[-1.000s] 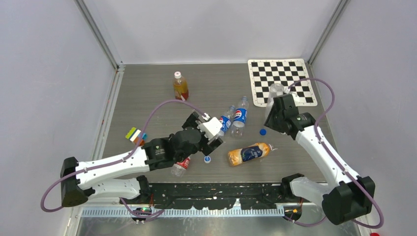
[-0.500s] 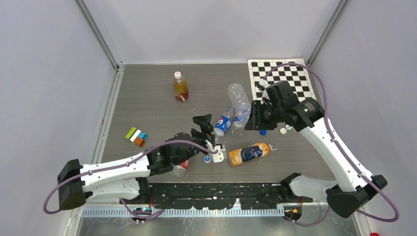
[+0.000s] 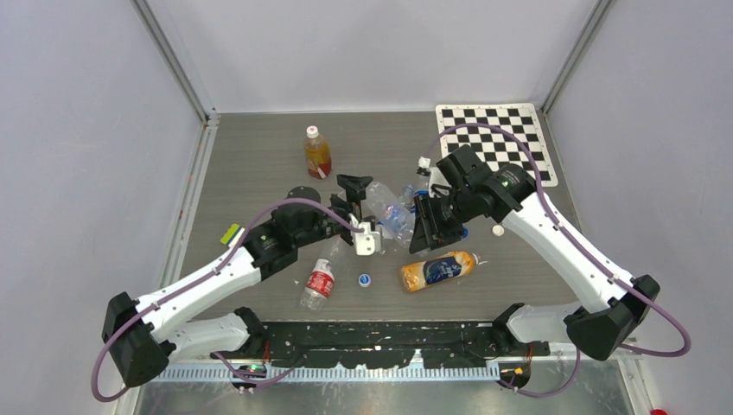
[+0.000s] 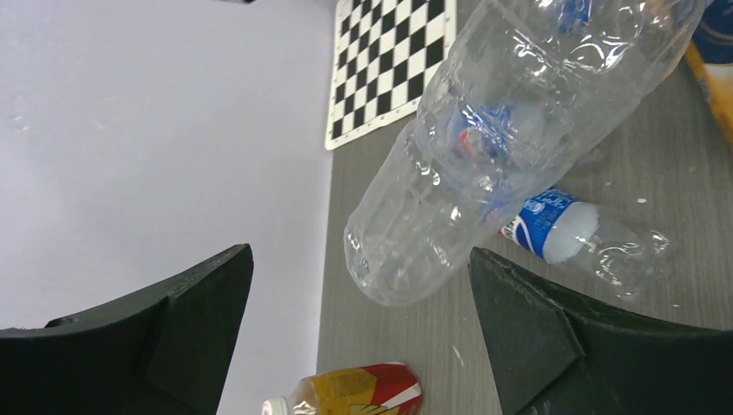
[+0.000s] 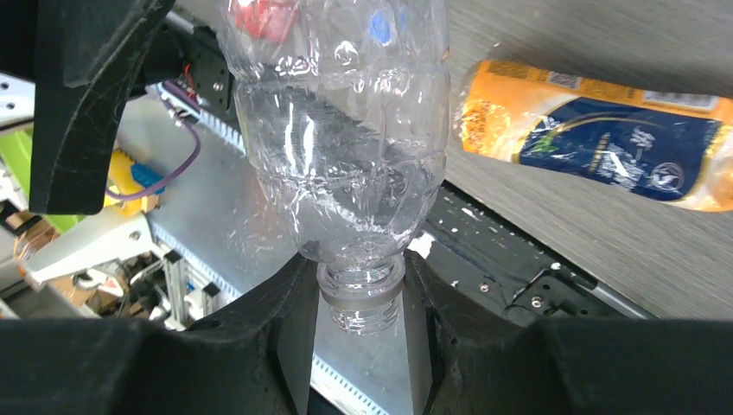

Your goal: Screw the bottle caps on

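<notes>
My right gripper is shut on the neck of a clear uncapped bottle, and the open threaded mouth points back at the wrist. From above, this clear bottle hangs tilted over the table's middle, its base toward my left gripper, with my right gripper at its right end. My left gripper is open; the clear bottle's base is just ahead of its fingers, apart from them. A blue-and-white cap and a white cap lie loose on the table.
A capped amber bottle stands at the back. A red-labelled bottle and an orange bottle lie near the front. A Pepsi bottle lies beyond the clear one. The checkerboard mat is at the back right, and coloured blocks are at the left.
My right arm has swung left from the checkerboard to the table's middle, carrying the clear bottle. My left gripper has risen and moved back to face the bottle's base.
</notes>
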Motion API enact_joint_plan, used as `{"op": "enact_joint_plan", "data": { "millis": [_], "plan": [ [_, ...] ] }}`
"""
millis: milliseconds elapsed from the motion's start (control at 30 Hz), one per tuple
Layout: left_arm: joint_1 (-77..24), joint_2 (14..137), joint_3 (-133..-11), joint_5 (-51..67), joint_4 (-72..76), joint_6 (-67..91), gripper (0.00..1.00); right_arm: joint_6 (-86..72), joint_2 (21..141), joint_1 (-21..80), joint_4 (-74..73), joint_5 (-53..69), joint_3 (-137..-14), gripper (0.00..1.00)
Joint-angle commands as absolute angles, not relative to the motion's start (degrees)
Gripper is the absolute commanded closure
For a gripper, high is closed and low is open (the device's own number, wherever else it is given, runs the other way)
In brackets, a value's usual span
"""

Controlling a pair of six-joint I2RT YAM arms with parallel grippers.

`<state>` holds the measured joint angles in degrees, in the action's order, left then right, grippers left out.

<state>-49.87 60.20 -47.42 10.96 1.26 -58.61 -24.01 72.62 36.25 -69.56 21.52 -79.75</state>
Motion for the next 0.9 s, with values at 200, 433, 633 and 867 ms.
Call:
{"op": "enact_joint_plan", "data": {
  "millis": [200,433,633,867],
  "plan": [
    [-46.1,63.1,-52.8,28.8,-13.9,-59.0,0.02,-19.9,74.1,39.0,-71.0,32.1,-81.6,0.99],
    [-45.6,63.5,-53.9,33.3,-19.4,-58.7,0.02,-16.4,75.6,39.6,-73.2,35.5,-82.5,0.99],
    [-45.0,60.5,-53.6,36.5,-25.4,-56.6,0.02,-12.1,77.6,39.6,-77.0,35.1,-84.5,0.99],
    [-43.8,59.8,-54.0,38.8,-28.9,-55.4,0.02,-10.5,78.6,39.6,-77.6,35.9,-85.2,0.99]
  ]
}}
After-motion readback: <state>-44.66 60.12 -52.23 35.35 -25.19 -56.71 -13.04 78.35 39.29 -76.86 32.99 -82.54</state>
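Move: The clear bottle, held by its neck in the right hand, has its middle about 6 cm right of the left hand, 4 cm back and about level; from the right hand it is roughly 6 cm ahead, 6 cm left and 5 cm higher. On the table some 25 cm below the left hand, the Pepsi bottle lies 13 cm ahead and 9 cm right, the blue-white cap 8 cm back and 1 cm left. The orange bottle is 9 cm right and 4 cm ahead of the right hand, about 21 cm lower. Right fingers keep their pinch on the clear bottle's neck, drawing it back about 4 cm and slightly left while the wrist turns counter-clockwise. The left hand, fingers still wide open, goes back some 7 cm and down nearly as far, following the bottle's base, and turns about 30 degrees so its fingers point more to the right and downward. ##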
